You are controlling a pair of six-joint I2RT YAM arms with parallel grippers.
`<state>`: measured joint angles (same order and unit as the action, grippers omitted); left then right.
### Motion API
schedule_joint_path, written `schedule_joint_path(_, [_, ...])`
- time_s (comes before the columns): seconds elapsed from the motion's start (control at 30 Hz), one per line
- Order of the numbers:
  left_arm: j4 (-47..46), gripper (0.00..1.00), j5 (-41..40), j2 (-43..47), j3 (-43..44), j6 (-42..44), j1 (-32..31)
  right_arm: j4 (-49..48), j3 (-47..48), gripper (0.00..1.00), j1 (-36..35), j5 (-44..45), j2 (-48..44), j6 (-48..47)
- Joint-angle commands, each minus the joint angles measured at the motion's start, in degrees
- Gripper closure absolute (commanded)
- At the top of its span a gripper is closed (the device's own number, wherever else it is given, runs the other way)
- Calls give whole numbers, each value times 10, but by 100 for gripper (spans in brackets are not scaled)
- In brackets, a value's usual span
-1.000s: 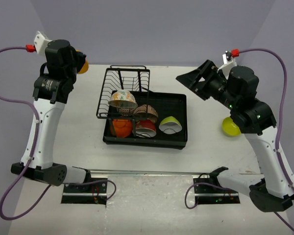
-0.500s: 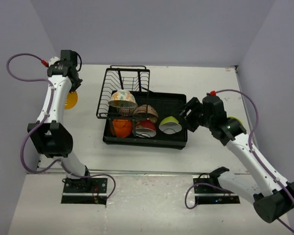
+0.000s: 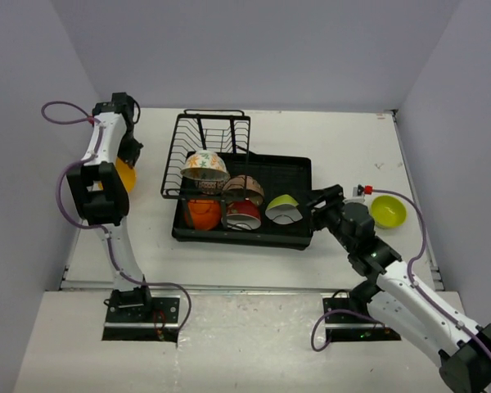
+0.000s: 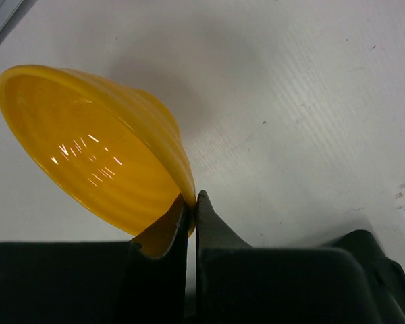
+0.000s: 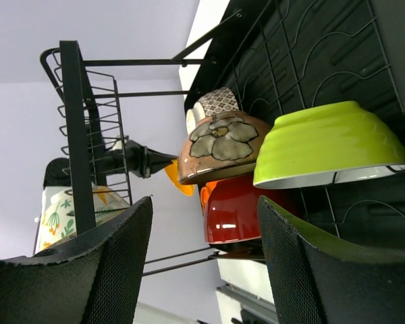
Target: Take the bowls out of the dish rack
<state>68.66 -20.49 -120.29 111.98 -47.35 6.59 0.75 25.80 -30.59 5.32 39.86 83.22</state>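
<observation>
The black dish rack [image 3: 299,168] stands mid-table. It holds a white floral bowl [image 3: 204,166], a brown speckled bowl [image 3: 244,188], an orange bowl [image 3: 202,213], a red bowl [image 3: 242,214] and a lime green bowl [image 3: 284,209]. A second lime green bowl [image 3: 388,211] sits upright on the table to the right. At the far left my left gripper [image 4: 192,199] is shut on the rim of the yellow-orange bowl [image 4: 94,148], tilted just over the table. My right gripper [image 5: 204,200] is open at the rack's right edge, facing the red bowl [image 5: 236,209] and the lime green bowl [image 5: 324,145], touching neither.
The rack's upright wire section [image 3: 213,131] rises over the left part of the tray. Purple walls close in on the left, back and right. Both arm bases and a metal rail [image 3: 245,288] lie along the near edge. Purple cables loop beside each arm.
The left arm has swung down, lowering the yellow-orange bowl toward the table at the left. The right arm has dropped from high on the right to the rack's right edge, its jaws slightly narrower.
</observation>
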Motion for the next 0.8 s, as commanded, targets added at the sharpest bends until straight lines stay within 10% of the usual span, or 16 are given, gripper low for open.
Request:
schedule_joint_path(0.0, [32, 100, 3, -35, 60, 37, 6, -76, -3, 36, -39, 98, 0, 26])
schedule_joint_path(0.77, [60, 100, -31, -174, 86, 88, 28, 11, 50, 34, -238, 347, 75, 100])
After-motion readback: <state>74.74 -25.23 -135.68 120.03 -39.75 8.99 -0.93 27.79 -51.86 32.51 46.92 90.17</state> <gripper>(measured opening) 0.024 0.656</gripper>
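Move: The left hand holds the yellow bowl by its rim; the patch of table it is being taken to lies about 11 cm below, some 4 cm left and 2 cm back, with the upper rack about 20 cm to this hand's right and level fore-and-aft. From the right hand, the lime bowl still in the tray is roughly 6 cm ahead, 5 cm left and 13 cm down; the red bowl stands about 13 cm left of it, level fore-and-aft, the flower bowl equally far left and 6 cm farther out. Still pinching the yellow bowl's rim, the left hand lowers it about 7 cm towards the table, easing left some 3.5 cm; a small forward drift turns into a short pull back as the fingertips swing back about 15 degrees. The right hand, fingers already open and empty, slides about 4 cm left over the near side of the lime bowl, turning slightly clockwise. ##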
